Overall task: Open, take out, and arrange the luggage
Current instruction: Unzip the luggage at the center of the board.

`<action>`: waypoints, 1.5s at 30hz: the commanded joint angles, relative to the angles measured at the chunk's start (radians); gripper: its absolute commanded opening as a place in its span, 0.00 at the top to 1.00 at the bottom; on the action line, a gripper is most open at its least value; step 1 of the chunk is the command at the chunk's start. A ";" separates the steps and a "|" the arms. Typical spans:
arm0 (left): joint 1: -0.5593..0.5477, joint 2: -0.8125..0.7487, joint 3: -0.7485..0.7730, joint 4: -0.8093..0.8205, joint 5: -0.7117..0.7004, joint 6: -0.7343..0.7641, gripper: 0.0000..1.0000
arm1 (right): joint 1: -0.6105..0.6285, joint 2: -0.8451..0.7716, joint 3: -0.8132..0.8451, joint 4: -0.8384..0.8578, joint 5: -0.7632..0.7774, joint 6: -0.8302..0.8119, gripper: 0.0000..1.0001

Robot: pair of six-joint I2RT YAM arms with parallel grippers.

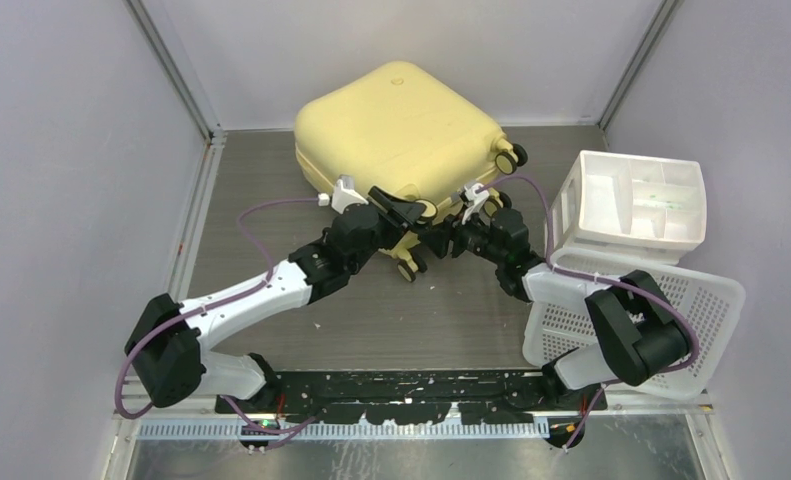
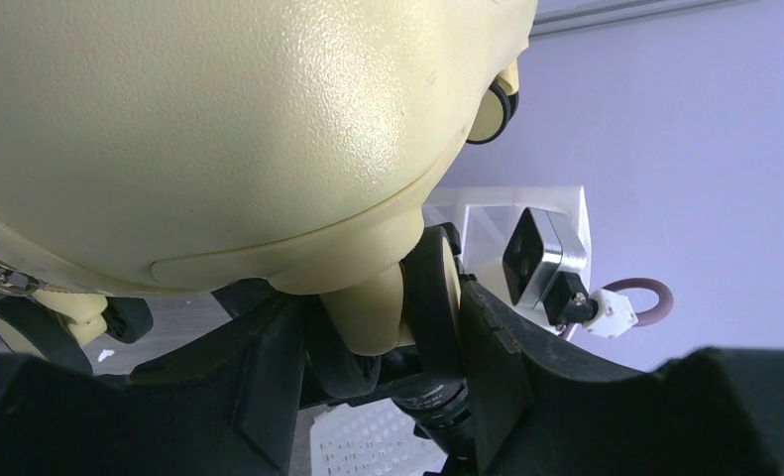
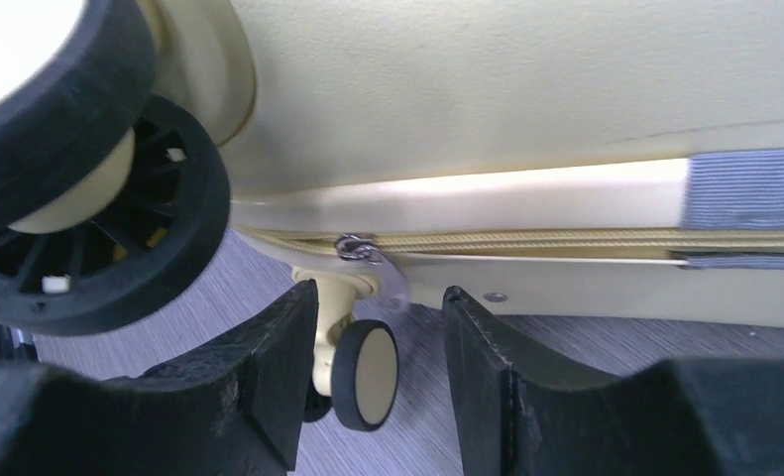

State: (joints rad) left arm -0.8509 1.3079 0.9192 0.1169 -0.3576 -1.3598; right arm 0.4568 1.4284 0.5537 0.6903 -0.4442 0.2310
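The luggage [image 1: 401,125], a pale yellow hard-shell suitcase, lies flat at the back middle of the table with its caster wheels toward me. My left gripper [image 1: 411,212] is at its near edge. In the left wrist view the left gripper [image 2: 380,297] is shut on a black double caster wheel [image 2: 429,297] under the shell [image 2: 219,129]. My right gripper [image 1: 468,212] is just to the right, at the same edge. In the right wrist view the right gripper [image 3: 380,317] stands open below the zipper pull [image 3: 365,251], with nothing held. A caster wheel [image 3: 365,372] shows farther off through the gap.
A white stacked drawer bin [image 1: 636,200] stands at the right, with a white perforated basket [image 1: 696,300] in front of it, under the right arm. Grey walls close in the table on the left, back and right. Another large caster wheel [image 3: 90,228] hangs close to the right wrist camera.
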 commanded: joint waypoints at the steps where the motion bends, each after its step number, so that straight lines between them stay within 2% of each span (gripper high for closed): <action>1: 0.033 -0.039 0.163 0.406 -0.099 -0.018 1.00 | 0.047 -0.010 0.035 0.102 0.117 0.024 0.47; 7: 0.033 -0.029 0.171 0.406 -0.093 -0.022 1.00 | 0.056 -0.031 0.024 0.118 0.225 0.033 0.69; 10: 0.033 -0.029 0.167 0.410 -0.093 -0.026 1.00 | 0.057 -0.043 0.024 0.113 0.222 0.031 0.90; 13: 0.033 -0.035 0.159 0.414 -0.093 -0.026 1.00 | 0.053 -0.059 0.031 0.084 0.238 0.017 0.99; 21: 0.033 -0.097 0.100 0.396 -0.124 -0.003 1.00 | 0.004 -0.068 0.059 -0.019 0.237 -0.046 0.99; 29: 0.041 -0.183 0.026 0.371 -0.156 0.024 1.00 | -0.002 -0.050 0.084 -0.109 0.271 -0.176 0.99; 45: 0.086 -0.520 -0.188 0.171 -0.272 0.101 1.00 | -0.033 -0.046 0.108 -0.195 0.329 -0.348 0.99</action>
State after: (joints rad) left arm -0.7757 0.9394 0.6720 -0.0017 -0.4934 -1.3033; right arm 0.4503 1.3979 0.6304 0.5034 -0.2131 -0.0296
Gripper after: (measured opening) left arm 0.518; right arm 0.022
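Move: The zipper pull hangs almost between the right hand's open fingertips, about 1 cm farther out, 1 cm to the left and 1 cm up. From it the caster wheel in the left grip is some 3 cm back, 3 cm left and 9 cm up; the lower caster is 1 cm back, 4 cm left and 9 cm below the right hand. The blue band across the zipper lies about 9 cm ahead and 6 cm right of that hand, 2 cm up. From the left hand the pull is roughly 2 cm ahead, 2 cm right and 10 cm below. The right hand eases about a centimetre in, shuts its fingers on the zipper pull and then draws it forward and to the right along the seam, past the blue band, some 5 cm, while the hand rolls left side down by about 15 degrees and swings clockwise. The left hand keeps its grip on the upper caster and holds nearly still at first, then late on sweeps left about 10 cm and slightly back, turning counter-clockwise, taking that end of the suitcase away from the pulling hand. ##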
